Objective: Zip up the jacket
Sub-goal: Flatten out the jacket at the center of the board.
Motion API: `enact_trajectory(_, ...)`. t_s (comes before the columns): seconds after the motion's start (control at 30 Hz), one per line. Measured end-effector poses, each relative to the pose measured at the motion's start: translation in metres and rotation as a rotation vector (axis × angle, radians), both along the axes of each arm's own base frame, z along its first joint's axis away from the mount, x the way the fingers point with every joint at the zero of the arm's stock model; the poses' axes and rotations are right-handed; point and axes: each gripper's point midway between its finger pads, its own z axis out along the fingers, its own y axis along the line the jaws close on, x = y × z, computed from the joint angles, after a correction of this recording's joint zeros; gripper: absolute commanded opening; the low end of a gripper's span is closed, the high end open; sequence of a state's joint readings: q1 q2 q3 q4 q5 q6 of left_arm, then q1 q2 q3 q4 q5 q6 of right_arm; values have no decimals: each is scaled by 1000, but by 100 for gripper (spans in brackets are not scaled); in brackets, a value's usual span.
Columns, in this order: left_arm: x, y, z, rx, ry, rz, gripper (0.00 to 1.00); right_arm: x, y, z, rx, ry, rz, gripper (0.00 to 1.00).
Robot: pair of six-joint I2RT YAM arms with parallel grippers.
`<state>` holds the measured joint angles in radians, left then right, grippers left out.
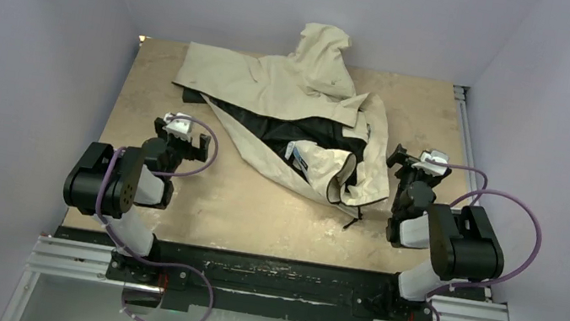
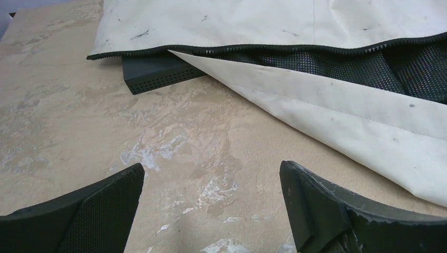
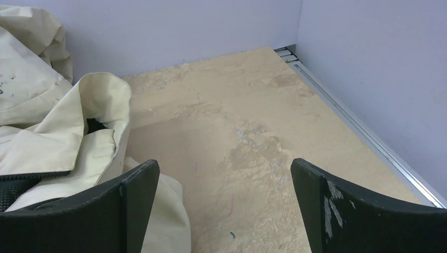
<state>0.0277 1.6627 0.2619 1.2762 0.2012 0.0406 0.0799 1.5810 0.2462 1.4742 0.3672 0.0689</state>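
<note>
The cream-beige jacket (image 1: pixel 290 106) lies open and crumpled on the far middle of the table, hood toward the back wall, black lining (image 1: pixel 303 133) showing. Its zipper edge (image 2: pixel 263 49) with black teeth runs across the top of the left wrist view, over a cream front panel (image 2: pixel 337 110). My left gripper (image 1: pixel 183 135) is open and empty, just left of the jacket's lower edge. My right gripper (image 1: pixel 417 165) is open and empty, just right of the jacket's bunched edge (image 3: pixel 68 142). A dark drawcord (image 1: pixel 354 215) trails off the near hem.
The tan worn table (image 1: pixel 256 216) is enclosed by lilac walls on three sides. A metal rail (image 3: pixel 363 132) runs along the right edge. A dark perforated block sticks out under the zipper edge.
</note>
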Motion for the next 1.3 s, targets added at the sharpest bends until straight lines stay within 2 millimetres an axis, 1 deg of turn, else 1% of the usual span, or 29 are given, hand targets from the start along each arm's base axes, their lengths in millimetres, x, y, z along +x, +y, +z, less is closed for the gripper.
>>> enact_trajectory(0.4, 0, 0, -1, -4, 8, 1, 99, 0, 0, -1, -3, 14, -4, 99)
enact_trajectory(0.47, 2, 3, -4, -22, 53, 9, 99, 2, -1, 3, 4, 37, -25, 99)
enact_trajectory(0.5, 8, 5, -2, -27, 82, 14, 99, 7, -1, 11, 17, 48, -35, 99)
enact_trajectory(0.53, 18, 7, 4, -27, 100, 18, 99, 15, 0, 26, 38, 50, -45, 99)
enact_trajectory(0.57, 33, 9, 15, -27, 126, 17, 99, 23, 1, 41, 60, 40, -47, 99)
enact_trajectory(0.63, 67, 11, 52, -16, 143, 1, 99, 40, 5, 87, 145, -8, -41, 99)
enact_trajectory(0.67, 81, 10, 74, -11, 142, -15, 99, 46, 8, 109, 200, -35, -29, 99)
enact_trajectory(0.7, 91, 9, 96, -7, 141, -35, 99, 48, 13, 126, 249, -51, -10, 99)
enact_trajectory(0.77, 98, 2, 123, 0, 154, -84, 99, 46, 22, 144, 308, -56, 40, 99)
enact_trajectory(0.8, 97, -2, 134, 2, 167, -116, 99, 42, 26, 147, 330, -44, 66, 99)
enact_trajectory(0.87, 90, -13, 145, 10, 204, -180, 99, 30, 35, 141, 365, 13, 100, 99)
enact_trajectory(0.93, 84, -23, 149, 49, 243, -223, 99, 19, 44, 128, 396, 88, 116, 99)
enact_trajectory(1.0, 80, -39, 150, 102, 268, -272, 99, 6, 53, 107, 421, 177, 119, 99)
enact_trajectory(1.07, 78, -65, 150, 157, 281, -341, 99, -11, 65, 82, 439, 274, 126, 99)
enact_trajectory(1.13, 79, -93, 146, 205, 297, -416, 99, -36, 76, 54, 457, 375, 135, 99)
enact_trajectory(1.2, 83, -116, 137, 256, 318, -469, 99, -61, 80, 31, 477, 449, 136, 99)
enact_trajectory(1.23, 88, -129, 129, 291, 332, -493, 99, -72, 79, 24, 489, 474, 127, 99)
enact_trajectory(1.3, 93, -150, 114, 338, 353, -532, 99, -86, 77, 17, 513, 498, 113, 99)
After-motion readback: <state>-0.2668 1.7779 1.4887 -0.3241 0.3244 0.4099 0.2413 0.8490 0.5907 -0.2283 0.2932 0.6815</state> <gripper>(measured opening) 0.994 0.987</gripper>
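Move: The zip edge of the jacket's far panel lies about 21 cm to the left hand's right, 7 cm ahead and 6 cm below; the dark box under the panel's corner is 9 cm ahead of that hand and 1 cm right. From the right hand, the jacket's near right panel lies some 13 cm left, 8 cm back and 13 cm below. The loose zip end is about 15 cm left of that hand and 17 cm back. Both open hands rise, then dip towards the jacket: left 15 cm rightward, right back 13 cm and left. ##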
